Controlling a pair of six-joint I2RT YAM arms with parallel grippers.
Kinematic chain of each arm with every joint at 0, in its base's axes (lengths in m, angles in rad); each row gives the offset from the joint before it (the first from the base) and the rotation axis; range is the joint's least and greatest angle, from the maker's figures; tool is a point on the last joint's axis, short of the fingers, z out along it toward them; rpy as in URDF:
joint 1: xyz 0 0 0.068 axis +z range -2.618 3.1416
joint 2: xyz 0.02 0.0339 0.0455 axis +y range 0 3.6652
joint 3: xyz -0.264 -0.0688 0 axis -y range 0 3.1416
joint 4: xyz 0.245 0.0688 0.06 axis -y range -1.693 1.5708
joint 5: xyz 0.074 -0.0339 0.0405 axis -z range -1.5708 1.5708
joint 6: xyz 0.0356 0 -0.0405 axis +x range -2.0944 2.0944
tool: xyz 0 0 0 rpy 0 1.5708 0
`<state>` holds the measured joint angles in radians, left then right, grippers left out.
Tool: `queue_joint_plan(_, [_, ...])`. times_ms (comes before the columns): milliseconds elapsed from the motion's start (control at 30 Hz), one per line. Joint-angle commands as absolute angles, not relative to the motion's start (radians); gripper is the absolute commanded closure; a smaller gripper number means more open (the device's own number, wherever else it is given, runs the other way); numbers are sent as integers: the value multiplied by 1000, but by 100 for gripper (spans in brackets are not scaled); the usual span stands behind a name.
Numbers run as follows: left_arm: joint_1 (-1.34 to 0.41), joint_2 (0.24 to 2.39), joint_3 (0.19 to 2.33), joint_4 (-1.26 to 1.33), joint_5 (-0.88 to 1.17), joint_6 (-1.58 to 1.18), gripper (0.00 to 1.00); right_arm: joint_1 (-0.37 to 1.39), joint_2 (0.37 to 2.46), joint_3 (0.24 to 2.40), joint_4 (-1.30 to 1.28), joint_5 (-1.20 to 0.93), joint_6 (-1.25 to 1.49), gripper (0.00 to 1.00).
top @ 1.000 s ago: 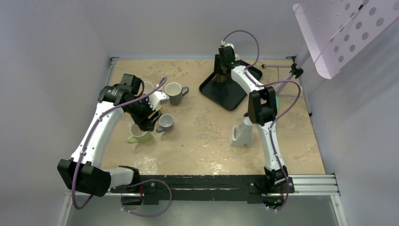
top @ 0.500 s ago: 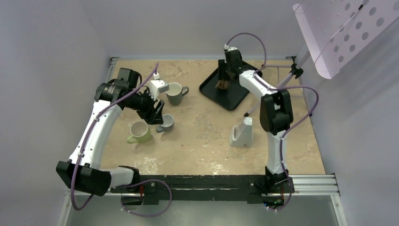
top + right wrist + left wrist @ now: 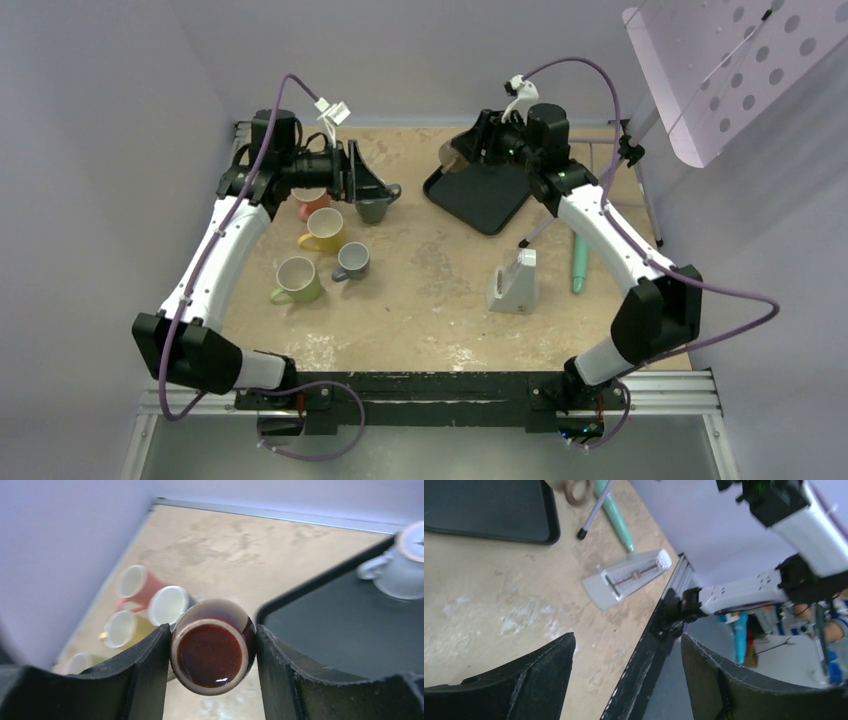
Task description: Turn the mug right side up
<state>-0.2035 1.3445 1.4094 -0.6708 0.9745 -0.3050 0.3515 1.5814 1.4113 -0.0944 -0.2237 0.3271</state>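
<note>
The mug (image 3: 212, 647) is brown and glossy. It is clamped sideways between my right gripper's (image 3: 212, 652) two black fingers, one round end facing the wrist camera. From above, the mug (image 3: 452, 157) hangs over the left edge of the black tray (image 3: 480, 200), off the surface, with the right gripper (image 3: 462, 155) shut on it. My left gripper (image 3: 383, 185) hovers raised above the grey-green mug (image 3: 375, 208). In the left wrist view the left gripper (image 3: 624, 655) stands open with nothing between its fingers (image 3: 549, 675).
At the left stand a red mug (image 3: 312, 203), a yellow mug (image 3: 325, 232), a small grey mug (image 3: 352, 261) and a green mug (image 3: 297, 282), mouths up. A pale mug (image 3: 400, 565) sits on the tray. A grey wedge-shaped device (image 3: 515, 282) and a teal pen (image 3: 579, 262) lie right of centre.
The right arm lifted the brown mug off the tray and turned it sideways towards the left. The left arm rose and pulled back from the mugs, its jaws widening.
</note>
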Motion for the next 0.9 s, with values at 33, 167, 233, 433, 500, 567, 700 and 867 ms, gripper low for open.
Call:
queue_joint_plan(33, [-202, 1456, 1410, -214, 1073, -795, 19, 406, 1437, 1308, 193, -428, 551, 100])
queue_joint_plan(167, [-213, 1520, 1418, -110, 1063, -912, 19, 454, 1403, 1275, 272, -430, 643, 100])
queue_joint_plan(233, [-224, 1533, 1411, -61, 1063, -959, 20, 468, 1396, 1255, 335, -431, 702, 100])
queue_joint_plan(433, [-233, 1541, 1403, 105, 1083, -1056, 36, 499, 1431, 1242, 429, -466, 796, 100])
queue_joint_plan(500, [-233, 1538, 1396, 166, 1095, -1100, 43, 507, 1441, 1240, 456, -479, 822, 100])
queue_joint_plan(567, [-235, 1533, 1366, 286, 1108, -1186, 51, 510, 1451, 1228, 493, -491, 858, 100])
queue_joint_plan(700, [-239, 1528, 1323, 433, 1114, -1298, 74, 530, 1489, 1225, 549, -496, 896, 100])
queue_joint_plan(867, [-232, 1509, 1358, 313, 1135, -1217, 100, 540, 1532, 1235, 529, -503, 872, 100])
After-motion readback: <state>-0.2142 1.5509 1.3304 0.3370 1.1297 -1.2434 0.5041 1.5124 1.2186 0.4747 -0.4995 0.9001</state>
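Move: The brown mug, mouth turned down and away, is already gripped in the right hand. It lies about 14 cm ahead of the left hand, 13 cm to its right and 4 cm lower. The right hand takes it towards the left gripper, some 16 cm back, 17 cm left and 3 cm up. The tray lies 12 cm ahead, 8 cm right and 28 cm below the right hand. From the left hand the dark mug stands 19 cm ahead, 4 cm left; the yellow mug 12 cm ahead, 14 cm left; both some 26 cm down. The brown mug, still held by its base end, is carried left, back and up by the right hand, about 16 cm in all, while that wrist turns some 40 degrees, lifting its left side and swinging counter-clockwise. The open left gripper goes forward about 7 cm to meet the mug, then rises about 5 cm as its fingers tilt up and nearly shut, pinching the mug's wall at the mouth end. ##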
